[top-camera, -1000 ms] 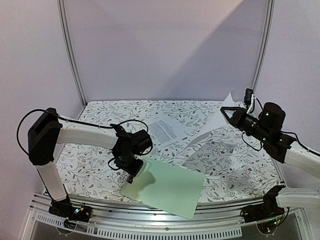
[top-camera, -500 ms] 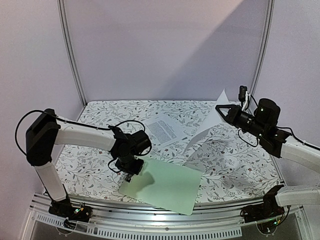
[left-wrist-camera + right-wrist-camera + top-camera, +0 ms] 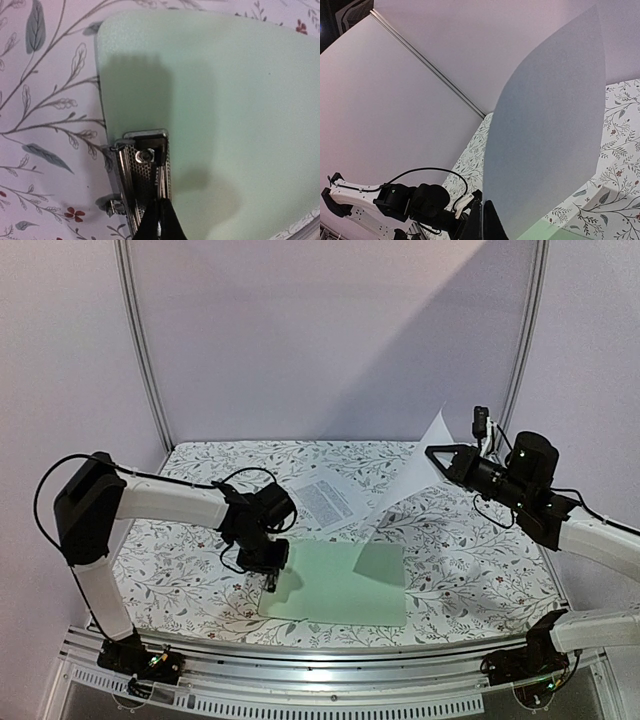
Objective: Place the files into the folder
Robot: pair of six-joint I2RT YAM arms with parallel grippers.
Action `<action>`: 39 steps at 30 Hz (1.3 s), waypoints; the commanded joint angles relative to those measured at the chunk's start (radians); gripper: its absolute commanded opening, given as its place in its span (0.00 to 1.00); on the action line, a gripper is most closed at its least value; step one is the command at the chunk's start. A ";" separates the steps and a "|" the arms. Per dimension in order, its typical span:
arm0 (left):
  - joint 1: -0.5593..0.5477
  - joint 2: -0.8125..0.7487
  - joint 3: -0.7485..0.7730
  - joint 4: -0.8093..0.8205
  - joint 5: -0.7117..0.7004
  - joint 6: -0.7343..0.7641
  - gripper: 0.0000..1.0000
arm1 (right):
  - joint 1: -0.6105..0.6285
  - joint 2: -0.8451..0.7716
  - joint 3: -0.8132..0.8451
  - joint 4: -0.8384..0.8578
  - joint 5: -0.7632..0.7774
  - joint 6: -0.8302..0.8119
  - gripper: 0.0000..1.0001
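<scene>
The pale green folder [image 3: 340,585] lies flat near the table's front edge, its metal clip [image 3: 145,175] at the left short edge. My left gripper [image 3: 270,578] [image 3: 160,222] is shut, its dark fingers pinched on that clip. Held high over the table's right side, my right gripper [image 3: 437,453] [image 3: 482,222] is shut on the edge of a white file [image 3: 412,480] [image 3: 545,140]. The sheet hangs down, and its lower end reaches over the folder's right part. A second file [image 3: 328,500], printed side up, lies flat behind the folder.
The table wears a floral cloth [image 3: 480,570]. A metal rail [image 3: 330,690] runs along the front edge, with both arm bases on it. Two slanted frame posts [image 3: 140,350] and walls close in the back and sides.
My left gripper has shut on the clip and swung the folder round, so it now lies square to the front edge. My right gripper has lifted its file higher and leftwards.
</scene>
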 commanded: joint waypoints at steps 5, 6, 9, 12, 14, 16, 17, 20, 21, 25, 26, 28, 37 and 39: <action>0.020 0.008 0.074 0.017 0.021 0.020 0.00 | 0.056 -0.004 0.027 0.052 -0.047 0.047 0.00; 0.022 -0.001 0.074 0.016 0.027 0.023 0.00 | 0.063 -0.001 0.026 0.059 -0.048 0.047 0.00; 0.032 -0.029 0.065 0.021 0.047 0.028 0.00 | 0.074 0.010 0.017 0.094 -0.060 0.061 0.00; 0.059 -0.045 0.023 0.067 0.108 0.024 0.00 | 0.078 0.026 -0.005 0.179 -0.100 0.108 0.00; 0.084 -0.048 -0.016 0.110 0.167 0.021 0.00 | 0.086 0.047 -0.016 0.219 -0.128 0.159 0.00; 0.110 -0.049 -0.053 0.168 0.221 0.018 0.00 | 0.098 0.064 -0.024 0.238 -0.138 0.173 0.00; 0.119 -0.049 -0.070 0.193 0.246 0.018 0.00 | 0.106 0.066 -0.027 0.242 -0.138 0.175 0.00; 0.139 -0.044 -0.113 0.258 0.325 0.008 0.00 | 0.116 0.063 -0.035 0.250 -0.136 0.168 0.00; 0.143 -0.040 -0.121 0.273 0.348 0.005 0.00 | 0.120 0.063 -0.037 0.257 -0.138 0.167 0.00; 0.154 -0.023 -0.131 0.310 0.404 0.002 0.00 | 0.142 0.070 -0.047 0.331 -0.182 0.169 0.00; 0.157 -0.021 -0.132 0.314 0.410 0.002 0.00 | 0.147 0.072 -0.053 0.362 -0.199 0.169 0.00; 0.164 -0.020 -0.140 0.332 0.432 0.000 0.00 | 0.156 0.080 -0.074 0.442 -0.238 0.170 0.00; 0.204 0.005 -0.212 0.442 0.532 -0.020 0.00 | 0.156 0.097 -0.287 0.605 -0.231 0.245 0.00; 0.209 0.011 -0.224 0.466 0.553 -0.028 0.00 | 0.157 0.090 -0.345 0.627 -0.218 0.255 0.00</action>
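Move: The right hand holds the paper up with the middle of the green folder some 16 cm to its left, 6 cm back and about 30 cm below. The left hand is on the folder's clip, with the folder's middle about 14 cm to its right, level fore and aft. From that middle, the clip lies 14 cm to the left, and the printed sheet lies about 25 cm farther out on the table. The right hand keeps the paper pinched and carries it back about 8 cm and left about 6 cm over the folder, turning some 20 degrees counter-clockwise, rising nearly 3 cm on the way and then dropping quickly by about 5 cm towards the folder. Meanwhile the left hand stays shut on the clip and shifts it about 2 cm right and slightly forward, lifting a little and sinking back, as its wrist leans by nearly 30 degrees so that the fingertips point more to the right. ##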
